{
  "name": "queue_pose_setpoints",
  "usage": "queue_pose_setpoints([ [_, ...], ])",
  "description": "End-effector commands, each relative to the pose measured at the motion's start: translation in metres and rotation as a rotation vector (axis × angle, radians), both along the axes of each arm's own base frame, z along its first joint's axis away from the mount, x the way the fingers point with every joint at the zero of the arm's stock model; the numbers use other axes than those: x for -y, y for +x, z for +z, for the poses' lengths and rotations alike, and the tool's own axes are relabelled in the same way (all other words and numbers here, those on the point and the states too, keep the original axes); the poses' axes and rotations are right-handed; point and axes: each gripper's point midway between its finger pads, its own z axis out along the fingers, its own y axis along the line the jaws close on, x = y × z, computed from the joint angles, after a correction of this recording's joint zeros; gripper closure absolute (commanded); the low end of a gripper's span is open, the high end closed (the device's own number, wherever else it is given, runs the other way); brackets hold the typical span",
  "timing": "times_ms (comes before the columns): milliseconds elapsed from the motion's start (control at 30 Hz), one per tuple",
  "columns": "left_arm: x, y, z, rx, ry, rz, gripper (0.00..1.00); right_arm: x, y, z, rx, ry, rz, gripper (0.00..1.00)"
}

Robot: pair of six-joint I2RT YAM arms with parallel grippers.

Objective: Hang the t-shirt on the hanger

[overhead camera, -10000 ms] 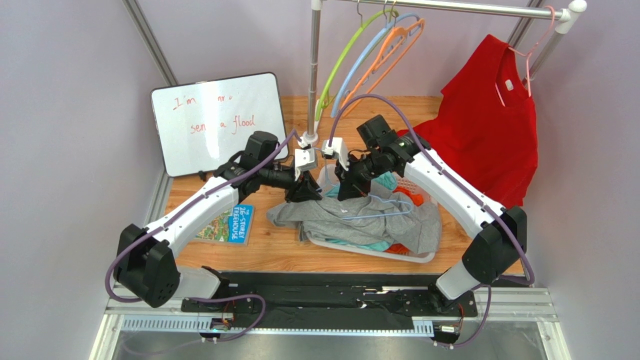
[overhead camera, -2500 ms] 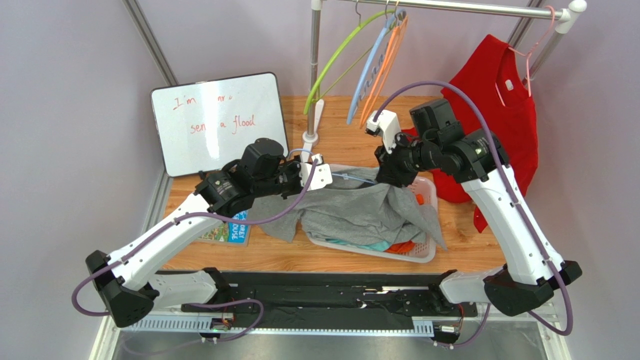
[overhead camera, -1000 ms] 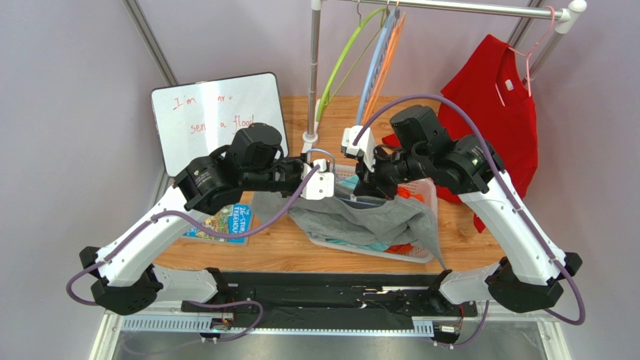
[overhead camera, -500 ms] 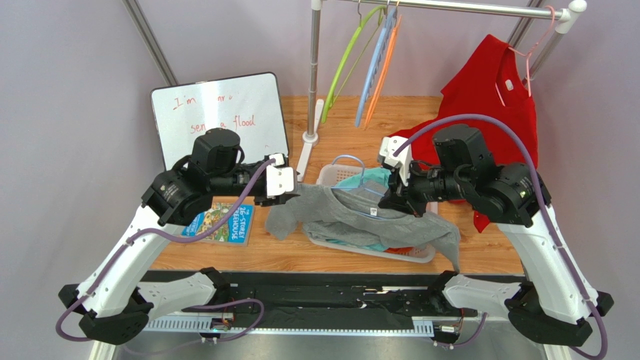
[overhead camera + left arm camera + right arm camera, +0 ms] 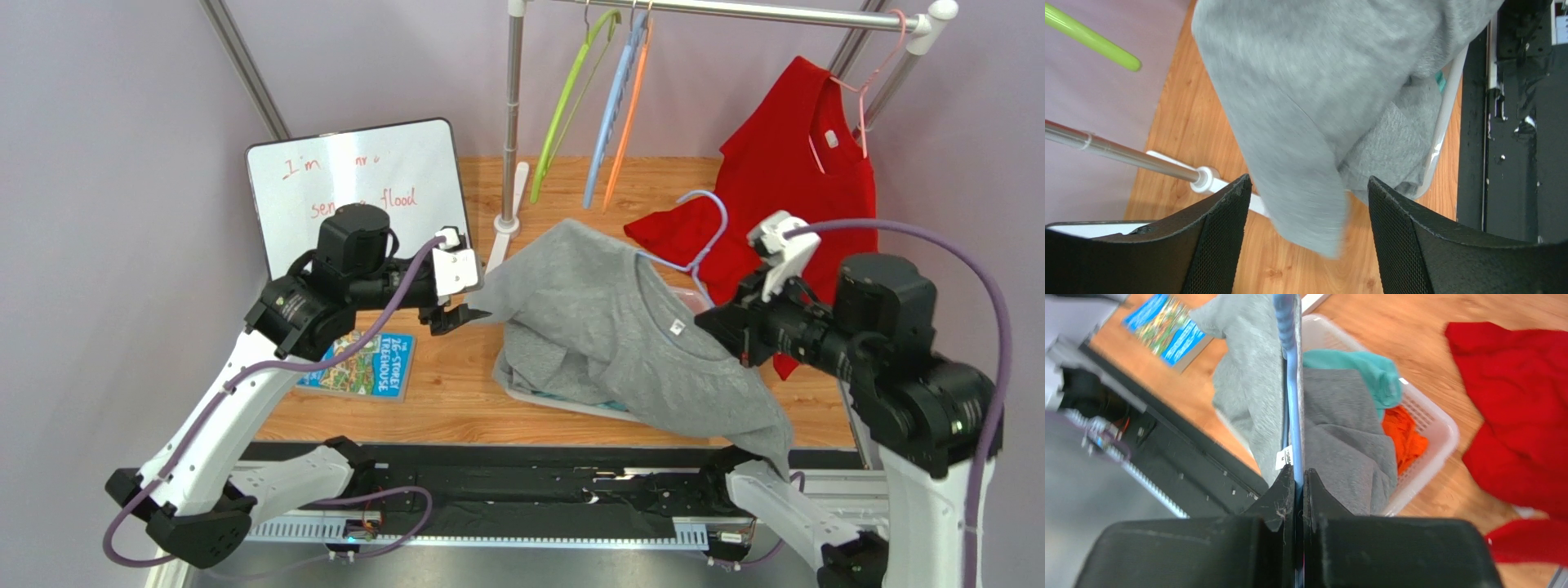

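Note:
The grey t-shirt (image 5: 601,319) hangs spread over the thin pale-blue hanger (image 5: 702,233), lifted above the basket, its white neck label showing. My right gripper (image 5: 736,337) is shut on the hanger. In the right wrist view the jaws (image 5: 1298,471) pinch the hanger's blue bar (image 5: 1289,331), with the t-shirt (image 5: 1247,386) draped on both sides. My left gripper (image 5: 456,316) stands open beside the shirt's left sleeve. In the left wrist view the t-shirt's sleeve (image 5: 1303,122) hangs loose in front of that gripper's (image 5: 1309,179) spread fingers, apart from both.
A white basket (image 5: 1438,425) below holds a teal garment (image 5: 1370,367) and an orange one (image 5: 1404,438). A red t-shirt (image 5: 797,159) hangs at the back right. Green, blue and orange hangers (image 5: 589,98) hang on the rail. A whiteboard (image 5: 356,196) and a book (image 5: 364,364) lie at the left.
My right arm has lifted the hanger up and to the right, raising the t-shirt out of the basket. My left gripper has opened and let go of the shirt.

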Motion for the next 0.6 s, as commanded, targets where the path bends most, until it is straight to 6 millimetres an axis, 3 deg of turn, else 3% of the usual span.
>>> queue_pose_setpoints([
  [0,0.003,-0.005,0.022,0.041,-0.086,-0.009,0.24,0.026,-0.019,-0.013,-0.066,0.067,-0.213,1.00],
  [67,0.004,-0.005,0.022,0.041,-0.089,-0.013,0.24,0.036,-0.023,-0.020,-0.083,0.057,-0.274,1.00],
  [200,0.007,-0.005,0.023,0.033,-0.098,-0.019,0.22,0.057,-0.022,-0.012,-0.050,0.019,-0.400,1.00],
  [333,0.008,-0.004,0.022,0.033,-0.098,-0.023,0.22,0.082,-0.001,0.003,-0.020,-0.039,-0.544,1.00],
  [433,0.007,-0.006,0.019,0.032,-0.091,-0.028,0.22,0.081,0.008,0.024,0.011,-0.029,-0.538,1.00],
  [533,0.004,-0.008,0.016,0.029,-0.084,-0.026,0.22,0.079,0.008,0.018,-0.016,-0.033,-0.527,1.00],
  [567,0.003,-0.010,0.017,0.037,-0.084,-0.030,0.22,0.070,0.000,0.015,-0.018,-0.013,-0.473,1.00],
])
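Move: My right hand already holds the blue hanger carrying the gray T-shirt. From it, the free stretch of rail lies about 43 cm ahead, 8 cm right and 20 cm up. The nearest orange hanger is 42 cm ahead and 15 cm left, the red shirt's middle 35 cm ahead and 12 cm right, and the basket 20 cm ahead, 16 cm left, some 31 cm below. My left hand has that free stretch about 40 cm ahead, 49 cm right and 24 cm above. I swing the hanger and gray T-shirt about 7 cm to the right with my right hand, away from my open left hand, turning clockwise some 30 degrees. After easing slightly back, I carry them forward and up towards the rail, about 4 cm each way, keeping the hanger pinched throughout. ##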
